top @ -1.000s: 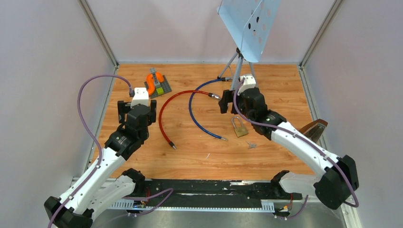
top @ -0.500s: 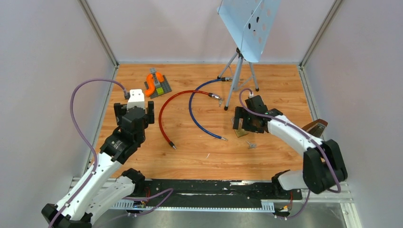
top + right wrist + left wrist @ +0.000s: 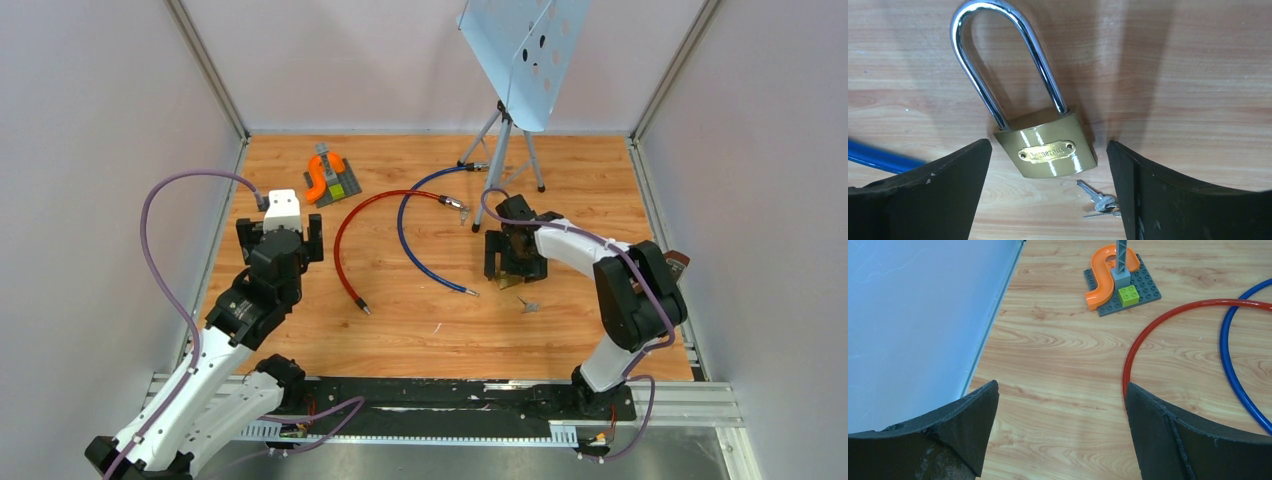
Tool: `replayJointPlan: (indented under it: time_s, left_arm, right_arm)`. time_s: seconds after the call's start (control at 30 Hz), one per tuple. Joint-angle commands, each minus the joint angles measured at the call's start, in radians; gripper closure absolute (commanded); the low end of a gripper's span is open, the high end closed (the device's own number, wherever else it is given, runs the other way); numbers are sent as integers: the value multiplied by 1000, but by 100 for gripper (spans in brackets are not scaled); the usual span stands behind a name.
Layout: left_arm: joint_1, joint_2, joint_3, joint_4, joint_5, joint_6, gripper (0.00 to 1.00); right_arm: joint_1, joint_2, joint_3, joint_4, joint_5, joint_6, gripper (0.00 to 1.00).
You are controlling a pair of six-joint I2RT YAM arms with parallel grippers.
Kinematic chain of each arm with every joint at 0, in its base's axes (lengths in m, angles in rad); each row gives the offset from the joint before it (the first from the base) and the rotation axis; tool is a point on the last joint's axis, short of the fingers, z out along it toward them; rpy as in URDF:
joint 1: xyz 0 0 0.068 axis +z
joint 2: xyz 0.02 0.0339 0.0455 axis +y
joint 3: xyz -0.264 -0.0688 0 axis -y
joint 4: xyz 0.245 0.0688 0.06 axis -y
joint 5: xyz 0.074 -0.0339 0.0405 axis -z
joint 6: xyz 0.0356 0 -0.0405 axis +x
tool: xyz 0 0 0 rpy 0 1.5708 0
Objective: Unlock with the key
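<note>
A brass padlock (image 3: 1050, 150) with a long chrome shackle lies flat on the wooden table. My right gripper (image 3: 1048, 145) hovers just above it, open, one finger on each side of the lock's body and touching nothing. In the top view the gripper (image 3: 514, 262) covers most of the lock. A small silver key (image 3: 1100, 200) on a ring lies just below the lock's bottom edge, near my right finger; from above the key (image 3: 530, 306) sits in front of the gripper. My left gripper (image 3: 1060, 390) is open and empty over bare wood on the left side (image 3: 280, 232).
A red cable (image 3: 345, 240) and a blue cable (image 3: 410, 240) curve across the middle of the table. A grey brick plate with an orange curved piece (image 3: 330, 178) sits at the back left. A tripod stand carrying a perforated blue sheet (image 3: 525, 50) rises at the back. Walls enclose three sides.
My right arm has folded and brought its gripper forward and down over the padlock. The left arm has shifted slightly left. Both grippers stayed open.
</note>
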Motion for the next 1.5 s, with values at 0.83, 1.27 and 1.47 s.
replayJointPlan:
  time_s: [0.83,1.27,1.47]
  left_arm:
    - [8,-1,29,6,7,-26,0]
    - [20,-41,29,2,-64,-47,0]
    - [36,-93,14,19,-115,-53,0]
  right_arm:
    - [175,-125,106,-83,111,-32,70]
    - [521,173,376,-35,33,-80,71]
    - [551,323,512,-38,8,-79,62]
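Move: The open padlock's body lies practically right between the right hand's fingers, about 1 cm below the hand point. The loose keys are some 5 cm to the right of the padlock and 6 cm back; the blue hose's near end is about 7 cm left and 4 cm back, and the red hose's near end is roughly 32 cm left and 8 cm back. From the left hand the padlock is about 46 cm to the right, level ahead, 25 cm down. Almost in place at first, the right hand closes its fingers around the brass body and pinches it. It then lifts the padlock some 6 cm and swings left over the blue hose and slightly back, about 20 cm in all, turning counter-clockwise roughly 35 degrees, before sinking nearly to the table short of the red hose's end. The open left hand edges a little left and up late on. ##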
